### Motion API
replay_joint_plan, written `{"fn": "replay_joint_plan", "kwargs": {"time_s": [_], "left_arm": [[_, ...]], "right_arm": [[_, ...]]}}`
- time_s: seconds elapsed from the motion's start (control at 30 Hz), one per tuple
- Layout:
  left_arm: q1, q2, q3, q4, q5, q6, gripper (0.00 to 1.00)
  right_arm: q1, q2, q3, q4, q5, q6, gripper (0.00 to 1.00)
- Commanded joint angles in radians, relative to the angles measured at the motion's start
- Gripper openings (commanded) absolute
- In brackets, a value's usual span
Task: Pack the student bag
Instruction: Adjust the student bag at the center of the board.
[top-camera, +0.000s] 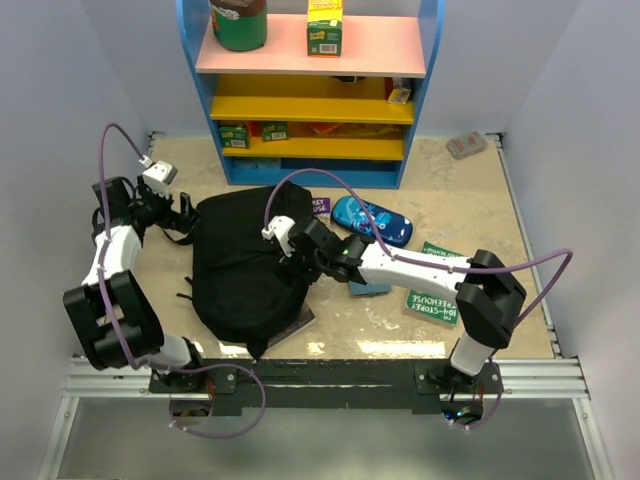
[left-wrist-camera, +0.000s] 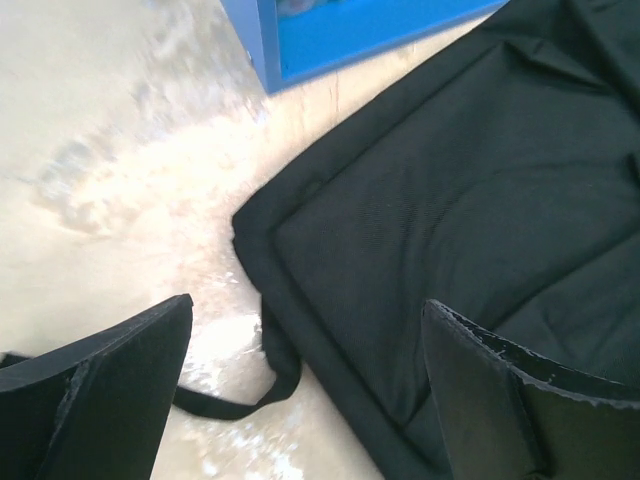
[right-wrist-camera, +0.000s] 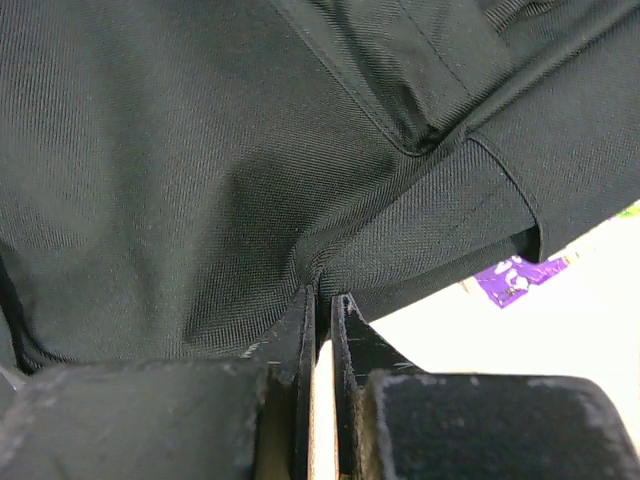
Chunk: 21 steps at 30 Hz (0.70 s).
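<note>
The student bag (top-camera: 245, 265), a soft black backpack, lies flat on the table left of centre. My right gripper (top-camera: 290, 262) reaches across its right side. In the right wrist view the gripper (right-wrist-camera: 322, 295) is shut on a pinched fold of the bag's fabric (right-wrist-camera: 180, 150). My left gripper (top-camera: 185, 212) hovers at the bag's far left corner. In the left wrist view it (left-wrist-camera: 305, 380) stands wide open with nothing held. The bag's corner (left-wrist-camera: 470, 190) and a thin strap (left-wrist-camera: 240, 400) lie below, between the fingers.
A blue shelf unit (top-camera: 320, 90) stands at the back, with its base (left-wrist-camera: 340, 30) close to the left gripper. A blue pencil case (top-camera: 372, 220), a purple book (top-camera: 320, 207) and a green book (top-camera: 432, 285) lie right of the bag. Another book's corner (top-camera: 295, 325) pokes out under the bag.
</note>
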Motion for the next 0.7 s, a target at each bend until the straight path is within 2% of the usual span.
{"fn": "replay_joint_plan", "kwargs": {"time_s": [0.0,0.33,0.5,0.67], "left_arm": [[-0.039,0.099,0.05,0.064,-0.056,-0.095,1.0],[-0.071,0.246,0.051,0.101,-0.215,-0.112,1.0],[-0.082,0.288,0.031,0.119,-0.214,-0.103,1.0],[-0.085,0.337,0.03,0.093,-0.13,-0.087,1.0]], "right_arm": [[0.005,-0.045,0.001,0.064,-0.003,-0.07,0.0],[0.004,-0.008,0.006,0.075,0.003,-0.097,0.0],[0.004,-0.014,0.0,0.081,0.0,-0.1,0.0],[0.005,-0.018,0.012,0.078,-0.002,-0.097,0.0]]}}
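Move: The student bag's left edge, just short of its far corner, lies about 13 cm below the open left hand, some 3 cm ahead and 1 cm to its right. The loose strap is about 3 cm back and 3 cm to the hand's left, some 15 cm down; the shelf's near left corner stands roughly 10 cm ahead and 8 cm to the right, 13 cm down. From the right hand, that left edge lies about 8 cm ahead, 21 cm left and 8 cm lower. Downward, almost straight, the left hand sinks about 11 cm towards the bag's left edge near the far corner, easing a little forward early on and tipping its fingers some 15 degrees further down, jaws staying wide open. The right hand stays in place and keeps its closed grip on the bag's right side. ##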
